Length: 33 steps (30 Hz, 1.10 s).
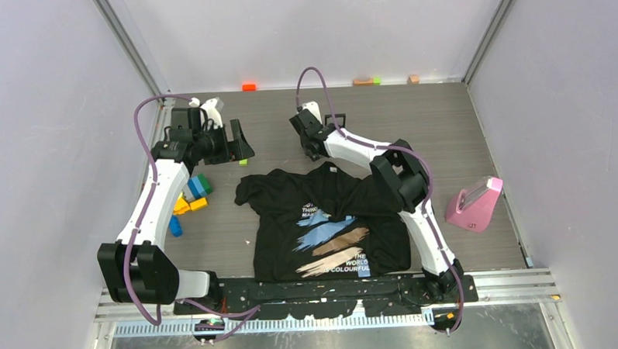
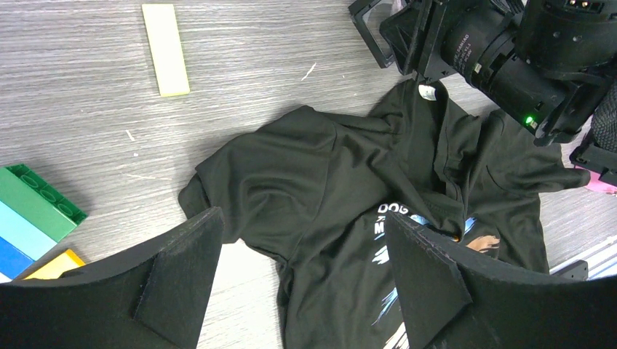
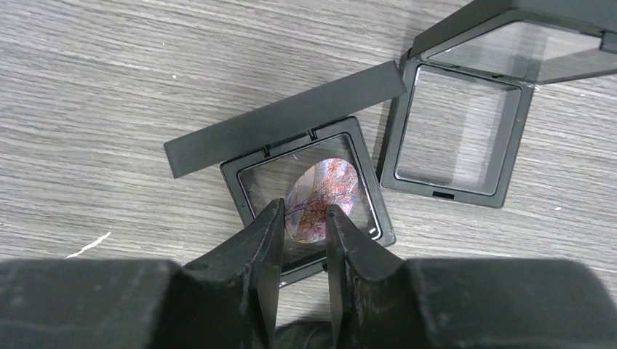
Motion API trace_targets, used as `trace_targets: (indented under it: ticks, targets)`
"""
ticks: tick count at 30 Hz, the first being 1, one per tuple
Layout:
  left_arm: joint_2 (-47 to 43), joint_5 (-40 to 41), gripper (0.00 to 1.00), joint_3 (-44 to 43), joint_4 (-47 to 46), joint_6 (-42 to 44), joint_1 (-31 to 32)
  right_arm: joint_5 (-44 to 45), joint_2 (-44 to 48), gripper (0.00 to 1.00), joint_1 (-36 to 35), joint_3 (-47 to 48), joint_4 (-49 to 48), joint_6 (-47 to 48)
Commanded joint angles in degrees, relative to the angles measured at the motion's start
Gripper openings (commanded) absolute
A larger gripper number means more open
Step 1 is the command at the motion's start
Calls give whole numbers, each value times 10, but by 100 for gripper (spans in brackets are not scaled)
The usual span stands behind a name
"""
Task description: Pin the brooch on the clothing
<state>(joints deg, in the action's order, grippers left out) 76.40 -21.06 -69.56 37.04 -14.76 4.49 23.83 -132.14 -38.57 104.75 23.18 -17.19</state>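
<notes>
The brooch point(image 3: 325, 195), an oval with a reddish and blue marbled face, lies in an open black display case point(image 3: 236, 178) on the table. My right gripper point(image 3: 304, 211) hangs over its near end, open by a narrow gap, the fingertips framing the brooch's lower edge. In the top view the right gripper point(image 1: 313, 147) is just beyond the collar of the clothing point(image 1: 323, 220), a black T-shirt with white text and blue, tan and cream streaks, lying crumpled. My left gripper point(image 1: 239, 142) hovers wide open off the shirt's left shoulder point(image 2: 320, 189), holding nothing.
A second open black case point(image 3: 455, 134) lies beside the first. Coloured building blocks point(image 1: 192, 196) sit left of the shirt, and a pale yellow-green strip point(image 2: 166, 49) lies nearby. A pink wedge-shaped object point(image 1: 475, 203) stands at the right. Small blocks point(image 1: 248, 86) line the back wall.
</notes>
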Motion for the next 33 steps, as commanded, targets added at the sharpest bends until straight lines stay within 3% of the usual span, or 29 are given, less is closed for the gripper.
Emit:
trace_targets:
  ticks: [1,14,23,29,33]
  targets:
    - [0,-12,84,-1,-17,-3,0,47,41,16,-8,-19,-23,11]
    - [0,-15,84,0,-19,-4,0,128,84,1,-26,-42,-32,27]
    - [-1,-33,84,3,-25,-3,0,127,125,0,-26,-68,-40,32]
    - [-4,-112,83,10,-53,2,20,-31,242,0,1,-166,-78,19]
    - [-3,-168,83,13,-69,12,61,-252,337,0,53,-252,-97,9]
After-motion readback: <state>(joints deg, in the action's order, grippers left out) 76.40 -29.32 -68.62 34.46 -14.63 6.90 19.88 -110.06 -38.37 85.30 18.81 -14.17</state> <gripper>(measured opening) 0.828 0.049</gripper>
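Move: The brooch lies practically at the right fingertips, some 1 cm ahead of them and 1 cm lower, tilted in its open case; the case's tray is also about 1 cm ahead and 2 cm down. The empty case stands about 4 cm ahead and 6 cm to the right of that hand; the shirt's collar is roughly 6 cm back and 5 cm right. From the left hand, the brooch is about 13 cm ahead, 18 cm right and 17 cm below. Close the right fingers from about a third open to nearly shut, pinching the brooch edge-up by its faces. Ease up and a little right while closing, then pull faster up and back out of the case towards the shirt, rising about 8 cm and coming back 5 in all. Late on, start the open left gripper swinging some 4 cm right, turning slightly clockwise. ##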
